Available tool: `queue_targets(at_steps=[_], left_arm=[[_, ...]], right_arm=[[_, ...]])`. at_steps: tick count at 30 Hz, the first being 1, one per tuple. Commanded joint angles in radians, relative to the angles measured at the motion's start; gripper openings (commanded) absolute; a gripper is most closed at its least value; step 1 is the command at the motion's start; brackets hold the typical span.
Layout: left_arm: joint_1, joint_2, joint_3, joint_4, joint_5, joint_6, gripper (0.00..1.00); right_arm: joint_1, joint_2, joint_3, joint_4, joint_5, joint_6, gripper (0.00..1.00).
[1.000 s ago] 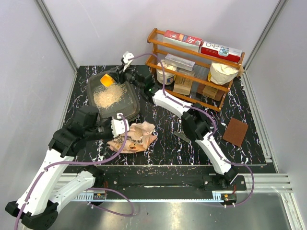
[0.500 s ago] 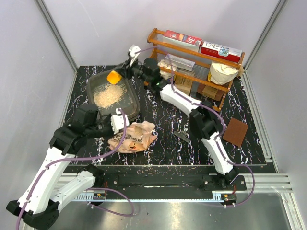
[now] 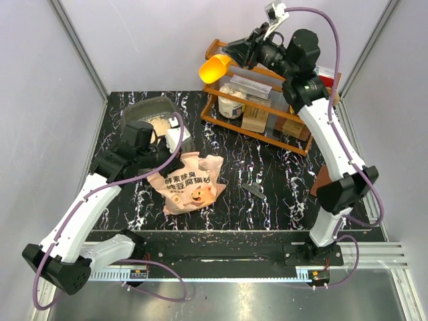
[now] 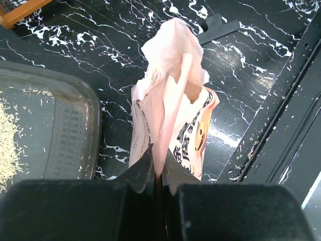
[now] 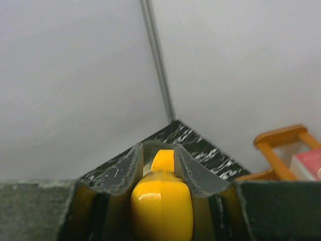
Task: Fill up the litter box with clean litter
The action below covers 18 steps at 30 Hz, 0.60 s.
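Note:
The litter box [image 3: 142,108] is a dark grey tray at the back left, half hidden under my left arm. A patch of pale clean litter [image 3: 160,124] lies in it. The left wrist view shows the tray's rim [image 4: 93,125] and granules [image 4: 10,145] at its left edge. My left gripper [image 3: 175,152] is shut on a fold of the pink cat-face bag [image 3: 192,186], whose pinched edge [image 4: 173,115] runs up from the jaws [image 4: 160,168]. My right gripper [image 3: 238,53] is raised high above the rack, shut on the handle of the yellow scoop [image 3: 213,68], which fills the gap between its jaws [image 5: 161,201].
A wooden rack [image 3: 221,50] with boxes, a white tub [image 3: 231,105] and a white bag [image 3: 310,101] stands at the back right. A brown square pad [image 3: 319,182] lies at the right, partly behind the right arm. A small black strip [image 3: 254,192] lies mid-table. Grey walls enclose the table.
The right arm has swung the scoop out of the litter box, up and right to high over the rack. The left gripper has shifted toward the tray, pulling the bag so its printed face shows.

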Motion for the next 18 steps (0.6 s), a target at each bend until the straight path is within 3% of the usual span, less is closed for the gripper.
queue_targets(at_steps=[1,3,4,8,13,18], left_arm=[[-0.003,-0.037,0.103,0.335,0.052,-0.103,0.0],[-0.003,-0.043,0.107,0.274,0.084,-0.055,0.03],[-0.003,-0.046,0.115,0.247,0.088,-0.035,0.2],[-0.003,-0.079,0.207,0.201,0.101,-0.009,0.45],[-0.003,-0.056,0.265,0.27,0.055,-0.05,0.58],[-0.006,0.021,0.232,0.413,0.046,-0.093,0.59]], right_arm=[[0.005,-0.105,-0.117,-0.153,-0.165,0.046,0.0],[0.002,-0.16,-0.202,-0.158,-0.23,0.069,0.0],[0.002,-0.184,-0.222,-0.165,-0.289,0.077,0.0],[-0.013,-0.215,-0.276,-0.228,-0.406,0.159,0.0],[-0.016,-0.246,-0.334,-0.21,-0.429,0.225,0.0],[-0.016,-0.254,-0.357,-0.115,-0.42,0.308,0.0]])
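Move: The litter bag's middle is about 6 cm to the right of the left hand, level with it fore and aft and some 13 cm below; that hand still pinches the bag's upper edge. The litter box is centred 26 cm ahead of that hand and 8 cm left, 21 cm down. From the raised right hand, holding the scoop, the bag lies about 24 cm back, 21 cm left and 39 cm below, the box roughly 2 cm ahead, 34 cm left and 47 cm down. The bag's pinched edge is let go as the left fingers open a little over halfway; that hand then lifts almost straight up off the bag by some 17 cm, tipping its fingers up towards level. The scoop, still gripped, is brought towards the bag by the right hand, about 10 cm back and as much down, its bowl end tipping down while the wrist turns counter-clockwise. ##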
